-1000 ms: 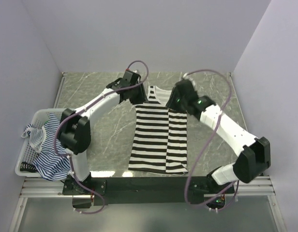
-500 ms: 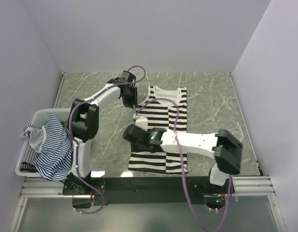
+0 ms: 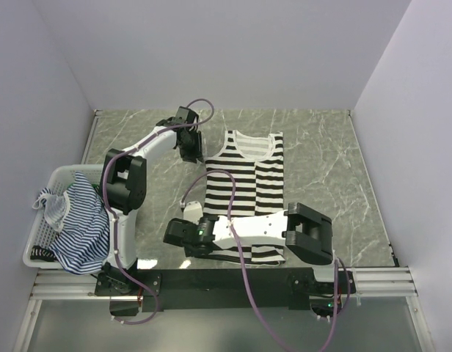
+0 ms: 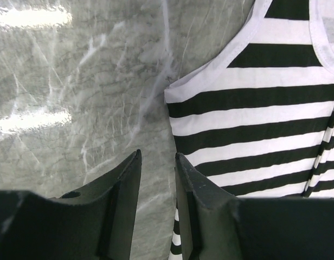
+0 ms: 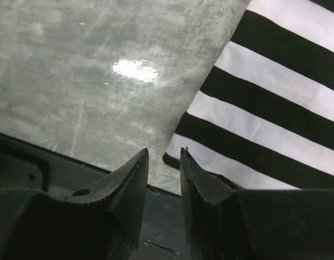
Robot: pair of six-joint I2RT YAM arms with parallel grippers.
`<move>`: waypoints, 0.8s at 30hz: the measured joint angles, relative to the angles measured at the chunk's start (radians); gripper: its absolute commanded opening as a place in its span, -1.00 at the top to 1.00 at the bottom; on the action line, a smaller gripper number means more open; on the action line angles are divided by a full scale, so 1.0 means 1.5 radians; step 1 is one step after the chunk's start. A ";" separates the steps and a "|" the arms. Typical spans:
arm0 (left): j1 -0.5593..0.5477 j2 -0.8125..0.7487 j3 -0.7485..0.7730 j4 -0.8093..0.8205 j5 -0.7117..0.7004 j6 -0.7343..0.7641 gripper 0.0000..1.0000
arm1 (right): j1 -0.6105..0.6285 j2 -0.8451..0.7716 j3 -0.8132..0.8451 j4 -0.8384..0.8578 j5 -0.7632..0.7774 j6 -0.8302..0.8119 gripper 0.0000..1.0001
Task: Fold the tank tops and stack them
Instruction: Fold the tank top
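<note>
A black-and-white striped tank top (image 3: 244,191) lies flat on the marble table, neck at the far end. My left gripper (image 3: 192,152) hovers just left of its far left shoulder strap, jaws a little apart with nothing between them. In the left wrist view the left gripper (image 4: 158,154) is over bare marble, and the top (image 4: 254,124) lies to the right. My right arm reaches across to the near left hem corner. There the right gripper (image 5: 164,150) stands open and empty beside the hem (image 5: 264,108). Blue-and-white striped tank tops (image 3: 79,220) are heaped in the basket.
A white mesh basket (image 3: 37,246) sits at the table's left edge. The black base rail (image 3: 226,279) runs along the near edge, just under my right gripper (image 3: 172,236). Purple walls close in the left, right and far sides.
My right arm has swung from the top's far right shoulder to its near left hem corner. My left gripper has drawn back left off the far left shoulder. The top lies as it did before.
</note>
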State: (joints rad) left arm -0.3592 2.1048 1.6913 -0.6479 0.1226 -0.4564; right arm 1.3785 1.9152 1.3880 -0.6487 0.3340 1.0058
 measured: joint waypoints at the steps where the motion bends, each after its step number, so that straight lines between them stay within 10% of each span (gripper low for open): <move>1: 0.000 0.000 -0.002 0.001 0.001 0.000 0.25 | 0.000 0.005 0.002 0.000 0.000 0.000 0.26; 14: 0.000 0.000 -0.002 0.005 0.003 0.000 0.26 | 0.004 0.058 0.013 -0.016 -0.003 -0.001 0.33; 24: 0.000 0.000 -0.021 0.012 0.008 0.000 0.26 | 0.006 0.058 0.014 -0.024 -0.002 -0.005 0.90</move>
State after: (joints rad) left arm -0.3595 2.1048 1.6592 -0.6300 0.1349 -0.4568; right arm 1.3880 2.0022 1.4086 -0.6846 0.3309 0.9977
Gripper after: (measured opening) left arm 0.370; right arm 0.073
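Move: The tank top's left hem corner lies almost straight under the right hand, about 4 cm down and barely 1 cm back and to its right. Along the hem, the folded edge's lower end is roughly 17 cm right of that corner and the right hem corner some 27 cm, both about level. The left armpit corner is 36 cm ahead and 3 cm right of the right hand; from the left hand, it is about 3 cm ahead, 2 cm right, 5 cm below. The hem corner lies roughly 34 cm straight back from the left hand, 5 cm below. Straight down, about 3 cm, the right hand sinks onto the left hem corner of the tank top, tilting only slightly; there it stops and its part-open fingers close almost fully, pinching the corner. The left hand waits half open beside the armpit corner and at the very end starts to sink, by about 1 cm. ##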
